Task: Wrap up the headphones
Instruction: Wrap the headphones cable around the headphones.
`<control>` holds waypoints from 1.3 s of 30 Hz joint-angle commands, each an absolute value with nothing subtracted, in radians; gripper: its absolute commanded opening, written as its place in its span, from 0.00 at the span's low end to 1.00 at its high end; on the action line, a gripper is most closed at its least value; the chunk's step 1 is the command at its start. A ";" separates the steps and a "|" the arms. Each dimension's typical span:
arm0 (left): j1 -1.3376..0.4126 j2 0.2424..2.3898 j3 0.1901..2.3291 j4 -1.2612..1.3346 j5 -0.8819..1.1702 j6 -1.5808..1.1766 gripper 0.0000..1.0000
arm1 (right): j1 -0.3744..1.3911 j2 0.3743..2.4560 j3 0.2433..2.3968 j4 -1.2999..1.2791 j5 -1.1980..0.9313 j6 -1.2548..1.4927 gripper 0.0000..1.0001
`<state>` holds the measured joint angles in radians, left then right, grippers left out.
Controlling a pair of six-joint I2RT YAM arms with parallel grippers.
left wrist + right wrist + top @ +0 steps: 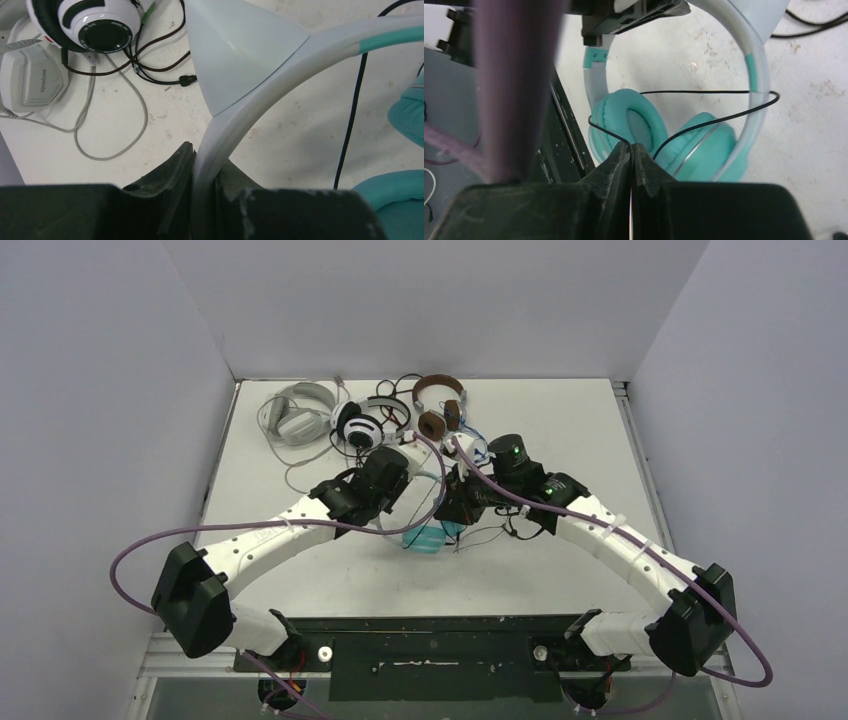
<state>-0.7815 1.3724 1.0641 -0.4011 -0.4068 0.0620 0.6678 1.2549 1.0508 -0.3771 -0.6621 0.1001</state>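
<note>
Light teal headphones (pixel 428 537) with a white band (pixel 280 70) stand at the table's middle. My left gripper (pixel 204 160) is shut on that white band, at the crown of its curve. The teal ear cups (pixel 659 135) fill the right wrist view, and a thin black cable (pixel 709 92) loops round the band. My right gripper (pixel 632 146) is shut on this black cable just in front of the cups. At the back lie black-and-white headphones (pixel 358 426), pale grey headphones (pixel 297 412) and brown headphones (pixel 440 405).
Loose grey cable (pixel 107 125) and dark cables (pixel 150 70) trail over the table between the back headphones and my left gripper. A purple hose (pixel 509 85) of the arm hangs close to the right wrist camera. Walls close the table on three sides.
</note>
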 commanded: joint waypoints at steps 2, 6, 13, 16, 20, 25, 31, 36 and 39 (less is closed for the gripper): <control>-0.834 1.431 1.145 -0.550 -0.390 0.182 0.00 | 0.621 1.285 1.153 -0.527 -0.565 0.007 0.00; -0.844 1.444 1.149 -0.571 -0.404 0.187 0.00 | 0.593 1.257 1.151 -0.526 -0.479 0.008 0.08; -0.846 1.407 1.167 -0.568 -0.317 0.169 0.00 | 0.554 1.229 1.117 -0.515 -0.413 -0.017 0.03; -0.846 1.390 1.190 -0.583 -0.246 0.156 0.00 | 0.540 1.230 1.094 -0.498 -0.402 -0.015 0.01; -0.846 1.353 1.210 -0.592 -0.150 0.110 0.00 | 0.503 1.216 1.028 -0.420 -0.392 0.000 0.09; -0.834 1.297 1.241 -0.596 -0.053 0.016 0.00 | 0.452 1.170 0.924 -0.277 -0.480 0.060 0.13; -0.818 1.247 1.313 -0.579 0.104 -0.123 0.00 | 0.421 1.087 0.798 -0.041 -0.668 0.120 0.18; -0.817 1.219 1.355 -0.495 0.199 -0.256 0.00 | 0.415 1.022 0.715 0.138 -0.752 0.190 0.26; -0.815 1.235 1.415 -0.508 0.200 -0.331 0.00 | 0.415 1.001 0.676 0.227 -0.780 0.234 0.29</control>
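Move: The right hand pinches the cable just above the teal headphones' ear cups, whose middle lies about 5 cm to its left, level fore and aft, and 8 cm below. The left hand holds the headband; from it the cups are about 12 cm right, 9 cm back and 4 cm lower. The white headphones lie on the table some 22 cm ahead of the left hand, 2 cm left and 15 cm below. Rightward and forward, away from the left hand, the right hand draws the cable about 8 cm, dipping some 5 cm before rising most of the way back while its fingers ease partly open around the cable. The left keeps its grip on the headband: it sinks slightly, then lifts about 12 cm, swinging the headphones back and right with a roll of some 25 degrees. ##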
